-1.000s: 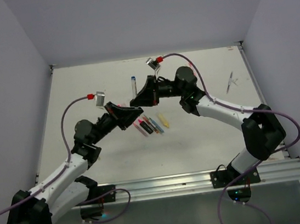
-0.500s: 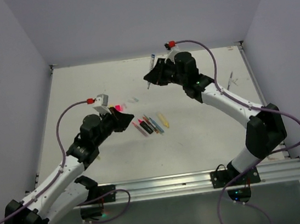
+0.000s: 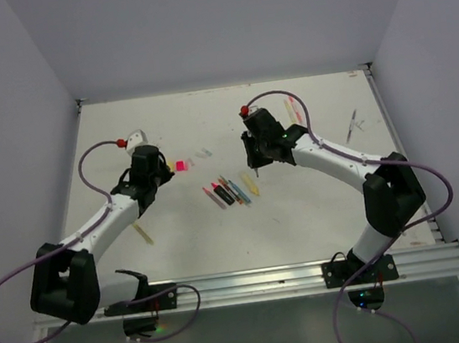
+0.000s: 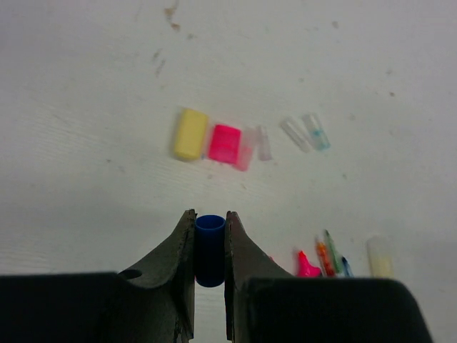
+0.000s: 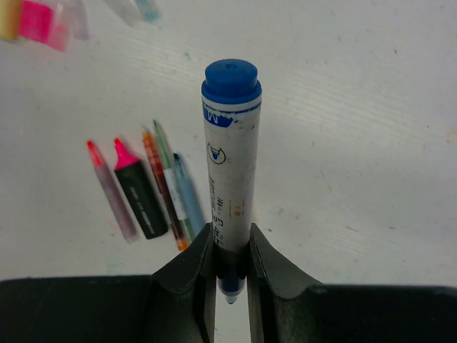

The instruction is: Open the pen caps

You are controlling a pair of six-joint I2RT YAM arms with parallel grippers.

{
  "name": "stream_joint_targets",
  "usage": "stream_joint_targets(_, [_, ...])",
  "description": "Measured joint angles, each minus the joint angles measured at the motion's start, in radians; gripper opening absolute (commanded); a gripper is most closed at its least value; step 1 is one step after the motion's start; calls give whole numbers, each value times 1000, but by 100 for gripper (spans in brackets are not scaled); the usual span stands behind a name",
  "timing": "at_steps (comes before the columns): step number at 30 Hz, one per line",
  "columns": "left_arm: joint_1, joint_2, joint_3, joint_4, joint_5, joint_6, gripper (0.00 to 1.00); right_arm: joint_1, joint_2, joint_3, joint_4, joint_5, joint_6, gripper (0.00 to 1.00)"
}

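My left gripper (image 4: 209, 236) is shut on a stubby blue pen cap (image 4: 209, 251), held well above the table. In front of it lie loose pen caps: yellow (image 4: 190, 133), pink (image 4: 225, 143) and pale clear ones (image 4: 294, 134). My right gripper (image 5: 232, 246) is shut on a white-and-blue pen (image 5: 230, 164), its bare tip between the fingers and its blue end pointing away. From the top view the left gripper (image 3: 164, 170) hangs beside the pink cap (image 3: 180, 165), and the right gripper (image 3: 253, 162) is just behind the row of pens (image 3: 230, 191).
Under my right gripper lies a row of pens: a pink one (image 5: 111, 189), a pink-and-black highlighter (image 5: 139, 191), then orange, green and blue ones (image 5: 187, 193). A yellow pen (image 3: 143, 232) lies by the left arm. More pens (image 3: 352, 126) lie at the back right.
The two grippers, together a second ago, have pulled apart: the left swung left and down with the blue cap, the right carried the pen back, then down near the row.
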Motion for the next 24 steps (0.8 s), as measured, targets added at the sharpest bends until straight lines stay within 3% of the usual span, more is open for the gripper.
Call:
stream_joint_targets(7, [100, 209, 73, 2, -47, 27, 0, 9, 87, -2, -124, 94, -66, 0])
stream_joint_targets(14, [135, 385, 216, 2, -48, 53, 0, 9, 134, 5, -140, 119, -87, 4])
stream_joint_targets(24, [204, 538, 274, 1, -6, 71, 0, 9, 230, 6, -145, 116, -88, 7])
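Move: The left hand, holding the dark blue cap, is bound for the cap row: the yellow cap lies about 8 cm ahead, 2 cm left and 11 cm below, the pink cap 3 cm right of the yellow, clear caps some 11 cm ahead and 8 cm right of the hand. The right hand holds the white marker: the yellow highlighter lies 2 cm back, 2 cm left, 13 cm below; the light blue pen 4 cm back, 6 cm left; the black highlighter 4 cm back, 11 cm left. Both hands keep their pinch, the left on the blue cap and the right on the marker. The left sinks some 10 cm while going forward and left, towards the table beside the yellow cap's left side, fingers tipping about 15 degrees further down. The right sinks about 10 cm, easing right, towards the table just right of the yellow highlighter, its left side rolling down. ##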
